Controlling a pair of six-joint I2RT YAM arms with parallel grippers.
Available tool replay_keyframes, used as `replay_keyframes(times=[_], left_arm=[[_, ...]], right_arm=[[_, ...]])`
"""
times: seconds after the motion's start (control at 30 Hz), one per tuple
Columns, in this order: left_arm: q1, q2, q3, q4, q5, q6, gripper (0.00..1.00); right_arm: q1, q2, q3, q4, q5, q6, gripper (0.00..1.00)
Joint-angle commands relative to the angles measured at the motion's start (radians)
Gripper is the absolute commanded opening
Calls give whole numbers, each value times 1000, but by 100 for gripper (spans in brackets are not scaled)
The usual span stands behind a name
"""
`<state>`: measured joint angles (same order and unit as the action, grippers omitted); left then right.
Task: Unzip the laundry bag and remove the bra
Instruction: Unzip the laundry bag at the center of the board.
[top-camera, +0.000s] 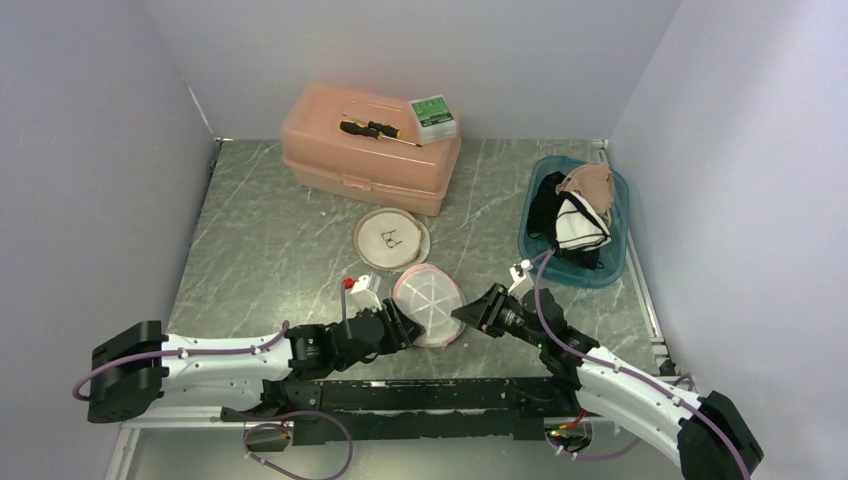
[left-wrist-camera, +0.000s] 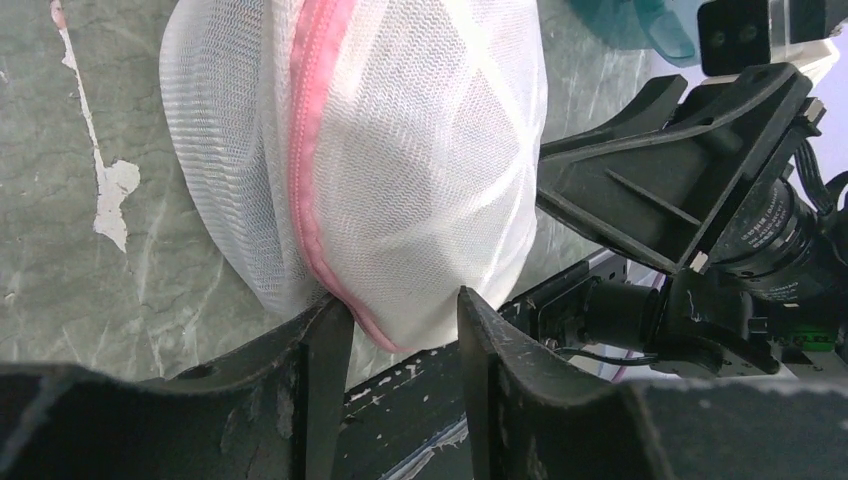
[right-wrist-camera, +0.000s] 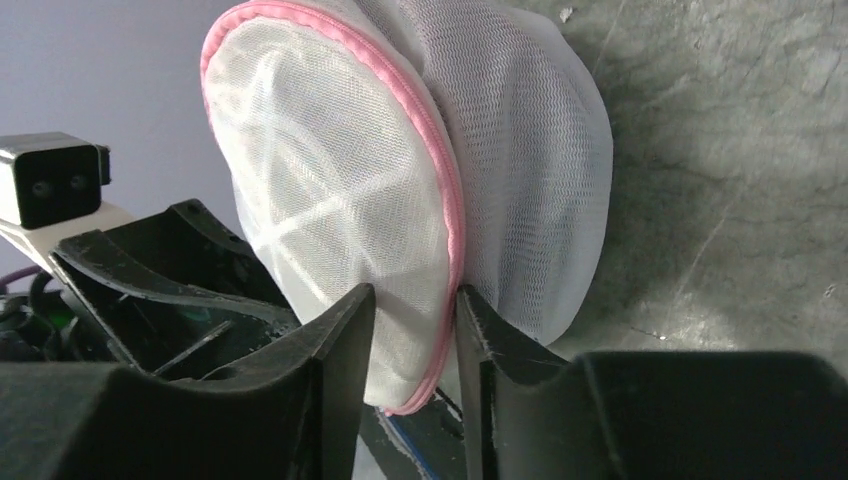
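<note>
The laundry bag (top-camera: 428, 305) is a round white mesh pouch with a pink zipper rim, lying face up near the table's front between both arms. My left gripper (top-camera: 408, 325) comes from the left, and its fingers press the bag's lower edge (left-wrist-camera: 400, 150) by the pink zipper, but this gripper (left-wrist-camera: 405, 305) is still part open. My right gripper (top-camera: 462, 315) comes from the right. It (right-wrist-camera: 415, 295) pinches the bag's rim (right-wrist-camera: 340, 180), one finger on the mesh face and the other against the zipper. The bra is hidden; nothing shows through the mesh.
A pink toolbox (top-camera: 370, 145) at the back carries a screwdriver (top-camera: 378, 130) and a small green box (top-camera: 433, 115). A flat round mesh pouch (top-camera: 390, 238) lies mid-table. A blue bin (top-camera: 600, 277) of garments stands at the right. A small white item (top-camera: 360, 287) is fixed to the left gripper.
</note>
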<state>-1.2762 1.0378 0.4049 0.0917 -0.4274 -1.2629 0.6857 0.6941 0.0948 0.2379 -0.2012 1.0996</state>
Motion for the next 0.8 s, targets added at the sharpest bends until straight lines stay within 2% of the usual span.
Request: replay_keyframes(times=[0.0,0.13,0.27,0.33,0.5,0.6,0.67,0.77], left_arm=[[-5,-11,2,49,-25,20,47],[-5,-43,29,-22,-42,32,52],[-5,-117,59,-131,-74,45,66],[-5,-154,55,-145,-77,41,73],[-7,-207,2,-82,-56,-10,77],[-6,-200,-67,115,-18,-46,77],[-11,-153,-104,258,11,-65,77],[-29,-37,-95,368,-7,-92,77]], right_arm=[[-2,-24,-6,83,-26,7,34],[-1,-97,16,45,-4,10,19],[-2,-191,43,-4,32,45,0],[-2,-205,53,3,38,73,0],[-2,-266,-30,139,116,262,0],[-2,-304,-63,194,194,345,0],[-1,-307,-49,184,233,350,0],[-2,-289,-31,174,242,356,0]])
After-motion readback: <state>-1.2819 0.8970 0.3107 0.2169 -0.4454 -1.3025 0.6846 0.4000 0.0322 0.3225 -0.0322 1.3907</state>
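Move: The laundry bag stands between the grippers, its pink zipper edge right at the right fingertips. Its middle lies some 5 cm left of the right hand, 1 cm ahead and 4 cm lower. From the left hand it is about 4 cm ahead, 3 cm right and 5 cm lower. Beyond it the cream round bag sits roughly 15 cm ahead and 13 cm left of the right hand, and the blue basket about 19 cm ahead and 25 cm right. Shut the right gripper on the zipper edge at the bag's right side and pull that edge up about 7 cm, easing a little forward and right near the top while the wrist rolls its left side up some 20 degrees and turns clockwise. Open the left gripper wider from around its side of the edge, rise about 4 cm, then start sinking again with fingers open. ##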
